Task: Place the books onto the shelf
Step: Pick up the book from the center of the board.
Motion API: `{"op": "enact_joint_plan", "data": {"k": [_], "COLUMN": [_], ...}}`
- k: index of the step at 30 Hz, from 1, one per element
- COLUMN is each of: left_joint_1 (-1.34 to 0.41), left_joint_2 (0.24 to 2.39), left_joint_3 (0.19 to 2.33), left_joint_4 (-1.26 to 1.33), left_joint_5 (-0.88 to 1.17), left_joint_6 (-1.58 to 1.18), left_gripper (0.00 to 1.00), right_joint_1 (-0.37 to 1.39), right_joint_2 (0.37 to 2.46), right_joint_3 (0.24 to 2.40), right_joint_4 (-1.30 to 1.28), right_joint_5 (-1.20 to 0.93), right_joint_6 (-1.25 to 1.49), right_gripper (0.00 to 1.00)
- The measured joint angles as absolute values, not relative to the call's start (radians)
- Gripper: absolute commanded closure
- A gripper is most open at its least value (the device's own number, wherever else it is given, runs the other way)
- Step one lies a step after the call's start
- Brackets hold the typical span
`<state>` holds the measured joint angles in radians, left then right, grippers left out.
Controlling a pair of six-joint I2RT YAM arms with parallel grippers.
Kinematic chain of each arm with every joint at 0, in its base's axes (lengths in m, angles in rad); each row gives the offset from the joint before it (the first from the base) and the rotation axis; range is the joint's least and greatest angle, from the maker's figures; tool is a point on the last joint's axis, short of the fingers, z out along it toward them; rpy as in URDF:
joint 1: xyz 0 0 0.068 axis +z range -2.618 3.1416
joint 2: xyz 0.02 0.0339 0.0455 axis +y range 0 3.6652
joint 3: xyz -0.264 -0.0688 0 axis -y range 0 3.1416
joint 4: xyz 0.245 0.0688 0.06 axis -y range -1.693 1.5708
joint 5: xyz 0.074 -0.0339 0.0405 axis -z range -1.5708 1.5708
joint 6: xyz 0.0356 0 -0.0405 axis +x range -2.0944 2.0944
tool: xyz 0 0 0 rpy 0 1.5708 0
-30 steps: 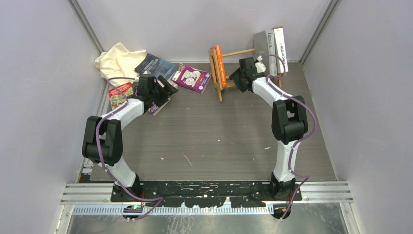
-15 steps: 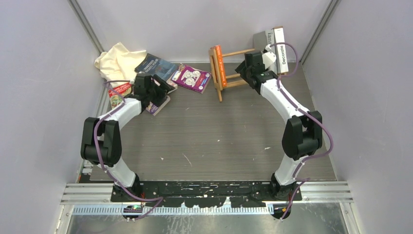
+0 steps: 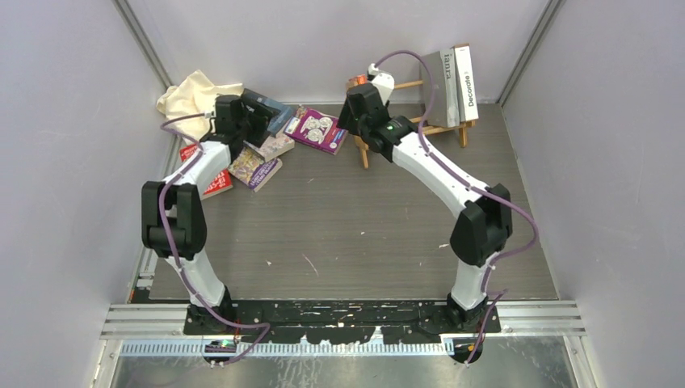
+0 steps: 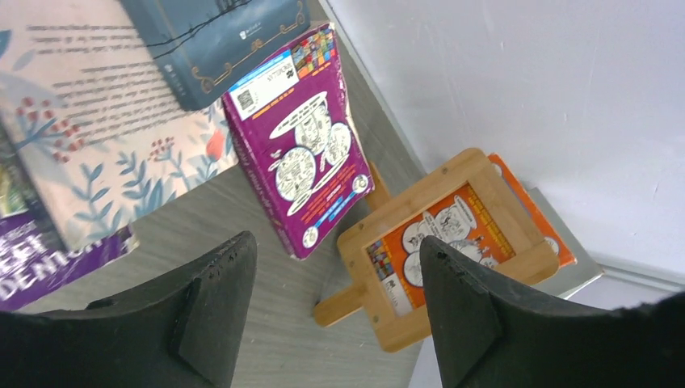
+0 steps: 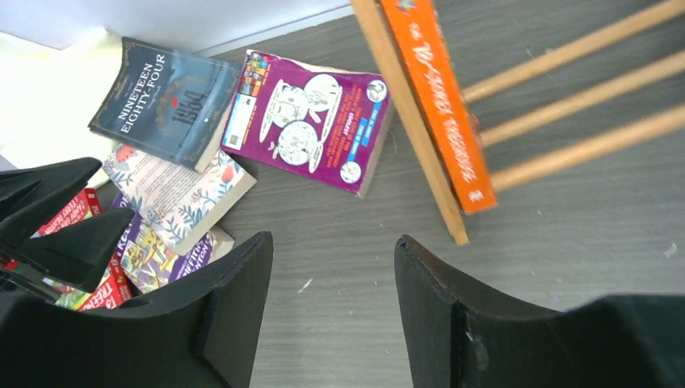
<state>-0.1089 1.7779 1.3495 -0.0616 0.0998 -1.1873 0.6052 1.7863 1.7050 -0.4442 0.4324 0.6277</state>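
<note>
The wooden shelf [image 3: 408, 123] stands at the back right. A grey and a white "Decorate" book [image 3: 456, 79] lean upright at its right end, and an orange book [image 5: 436, 97] stands at its left end frame [image 4: 359, 242]. Loose books lie at the back left: a purple one [image 3: 319, 129], a dark blue one [image 3: 273, 111], a floral one [image 3: 276, 147], a purple-yellow one [image 3: 255, 172] and a red one [image 3: 216, 183]. My left gripper [image 4: 335, 242] hovers open over the dark blue book, holding nothing. My right gripper [image 5: 333, 240] hangs open and empty above the floor between the purple book and the shelf's left end.
A cream cloth [image 3: 194, 95] is bunched in the back left corner against the walls. Pale walls close in the tabletop [image 3: 355, 234] on three sides. The left gripper's fingers [image 5: 56, 218] show at the left edge of the right wrist view.
My right arm swung left, from the shelf's right end by the grey and white books to its left end. My left gripper moved back, from the purple-yellow book toward the dark blue one.
</note>
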Motion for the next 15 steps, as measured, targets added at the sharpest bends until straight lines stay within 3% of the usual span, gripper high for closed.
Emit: {"op": "enact_joint_plan", "data": {"k": [15], "left_joint_1": [-0.136], "left_joint_2": [2.161], "left_joint_3": [1.684], "left_joint_4": [-0.025], "left_joint_5": [0.107], "left_joint_6": [-1.184], "left_gripper": [0.29], "right_joint_1": [0.574], "right_joint_2": [2.294], "right_joint_3": [2.097], "right_joint_4": [-0.538], "right_joint_5": [0.346], "right_joint_6": [0.538], "right_gripper": [0.36]}}
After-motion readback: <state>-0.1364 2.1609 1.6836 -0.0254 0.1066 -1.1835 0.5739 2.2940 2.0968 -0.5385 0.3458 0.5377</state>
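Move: The purple book, lying flat, is about 16 cm ahead of my right hand, 11 cm to its left and 24 cm below. The orange book in the shelf's near end stands some 14 cm ahead of that hand, 3 cm to its right and 16 cm below. From my left hand the purple book is roughly 10 cm ahead, 10 cm right, 18 cm down; the floral book is about 5 cm ahead and 4 cm left, the blue book 16 cm ahead and 6 cm left, both some 16 cm lower. I bring my right hand down about 13 cm while reaching some 7 cm forward and 4 cm left, close past the left end of the shelf, towards the purple book, tipping the open fingers about 10 degrees farther down and dipping the hand's left side. My left hand, still open, goes roughly 8 cm forward and 5 cm down, a little right, over the floral book towards the purple one. ##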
